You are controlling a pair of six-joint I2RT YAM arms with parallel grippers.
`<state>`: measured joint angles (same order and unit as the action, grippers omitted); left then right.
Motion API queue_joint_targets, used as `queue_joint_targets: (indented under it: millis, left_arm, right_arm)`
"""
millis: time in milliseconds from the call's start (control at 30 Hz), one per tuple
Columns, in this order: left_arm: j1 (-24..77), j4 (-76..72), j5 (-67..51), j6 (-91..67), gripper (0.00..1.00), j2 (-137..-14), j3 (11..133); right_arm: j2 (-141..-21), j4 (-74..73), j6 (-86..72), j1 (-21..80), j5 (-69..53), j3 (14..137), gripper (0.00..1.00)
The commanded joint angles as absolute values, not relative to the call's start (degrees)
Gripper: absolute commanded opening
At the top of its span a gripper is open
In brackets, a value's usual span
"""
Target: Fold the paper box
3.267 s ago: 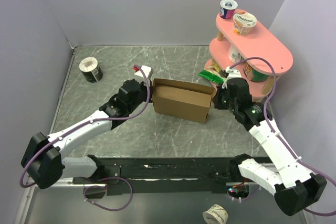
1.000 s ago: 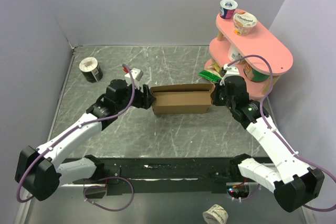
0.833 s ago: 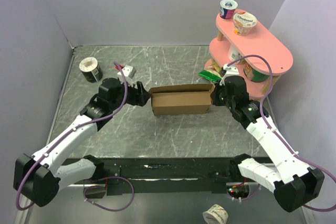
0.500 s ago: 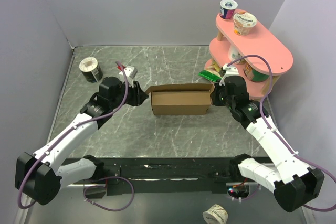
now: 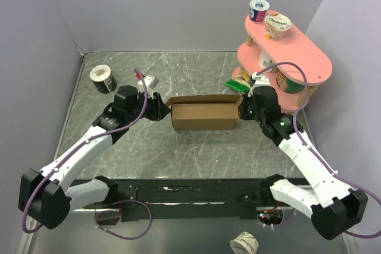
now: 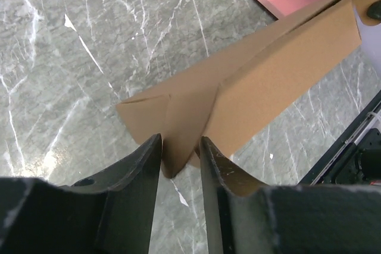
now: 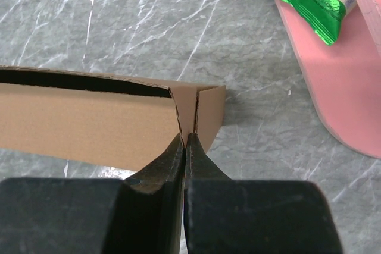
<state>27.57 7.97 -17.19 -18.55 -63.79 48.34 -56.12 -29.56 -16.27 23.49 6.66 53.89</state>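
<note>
The paper box (image 5: 202,116) is a shallow brown cardboard box, open on top, lying lengthwise mid-table. My left gripper (image 5: 162,110) is at its left end. In the left wrist view the folded end flap of the paper box (image 6: 280,69) sits between the left gripper (image 6: 180,147) fingers, which are still apart. My right gripper (image 5: 243,111) is at the right end. The right wrist view shows the right gripper (image 7: 186,138) pinched on the thin upright end flap of the paper box (image 7: 89,123).
A pink two-tier shelf (image 5: 300,57) stands at the back right, close behind the right arm, with two yogurt cups (image 5: 258,10) on top. A green packet (image 5: 238,85) lies at its foot. A dark cup (image 5: 102,78) sits at the back left. Grey walls enclose the table.
My left gripper has opened and is now around the box's left end flap, which has swung outward to the left. The right gripper and the box's right end have stayed put.
</note>
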Motion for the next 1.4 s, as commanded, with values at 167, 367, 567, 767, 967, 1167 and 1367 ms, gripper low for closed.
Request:
queue_joint_targets:
  millis: [167, 367, 567, 767, 967, 1167, 1367]
  left_arm:
    - [27.42, 6.68, -17.75, -17.84, 0.35, -63.54, 52.47]
    - [27.42, 5.54, -19.51, -17.49, 0.26, -64.6, 53.0]
    - [27.51, 5.27, -20.04, -17.58, 0.12, -65.74, 53.26]
    - [27.6, 4.57, -19.69, -18.54, 0.01, -66.53, 53.52]
    - [27.6, 6.32, -18.46, -19.25, 0.01, -68.2, 55.37]
    - [27.6, 7.47, -18.02, -19.16, 0.01, -68.82, 56.43]
    - [27.6, 7.82, -17.93, -19.25, 0.01, -69.43, 56.51]
  right_arm:
    - [-55.81, -25.66, -16.61, 24.43, 10.37, 53.26, 0.0]
    - [-56.42, -25.14, -16.09, 25.22, 11.42, 52.47, 0.0]
    - [-56.51, -23.73, -16.17, 25.84, 12.21, 51.24, 0.0]
    - [-57.48, -22.59, -15.47, 28.03, 14.5, 49.66, 0.0]
    - [-58.36, -22.85, -14.42, 29.44, 16.87, 49.75, 0.0]
    - [-57.66, -22.94, -13.18, 29.44, 18.28, 48.87, 0.0]
    - [-58.27, -21.89, -14.24, 29.53, 17.58, 46.5, 0.0]
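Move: The box's left end flap stands between the left hand's parted fingers, its middle about 1 cm ahead, 1 cm to the right and 1 cm below; the box's middle is some 12 cm to the right, level in reach and 4 cm lower. From the right hand, the right end flap lies right at its shut fingertips, 1 cm below, the box's middle about 11 cm left, level and 3 cm lower, and the green packet 8 cm ahead, straight out and 6 cm lower. The left hand rises about 2 cm beside the box's left end while its fingers, already either side of the left flap, shut on it and pinch the card near its upper edge, then carries on forward another 1.5 cm or so with hardly any turn. The right hand keeps its shut grip on the right flap and eases forward some 1.5 cm and down about 1 cm, its wrist tipping slightly downward and rolling left side down, 5 degrees or so each. ##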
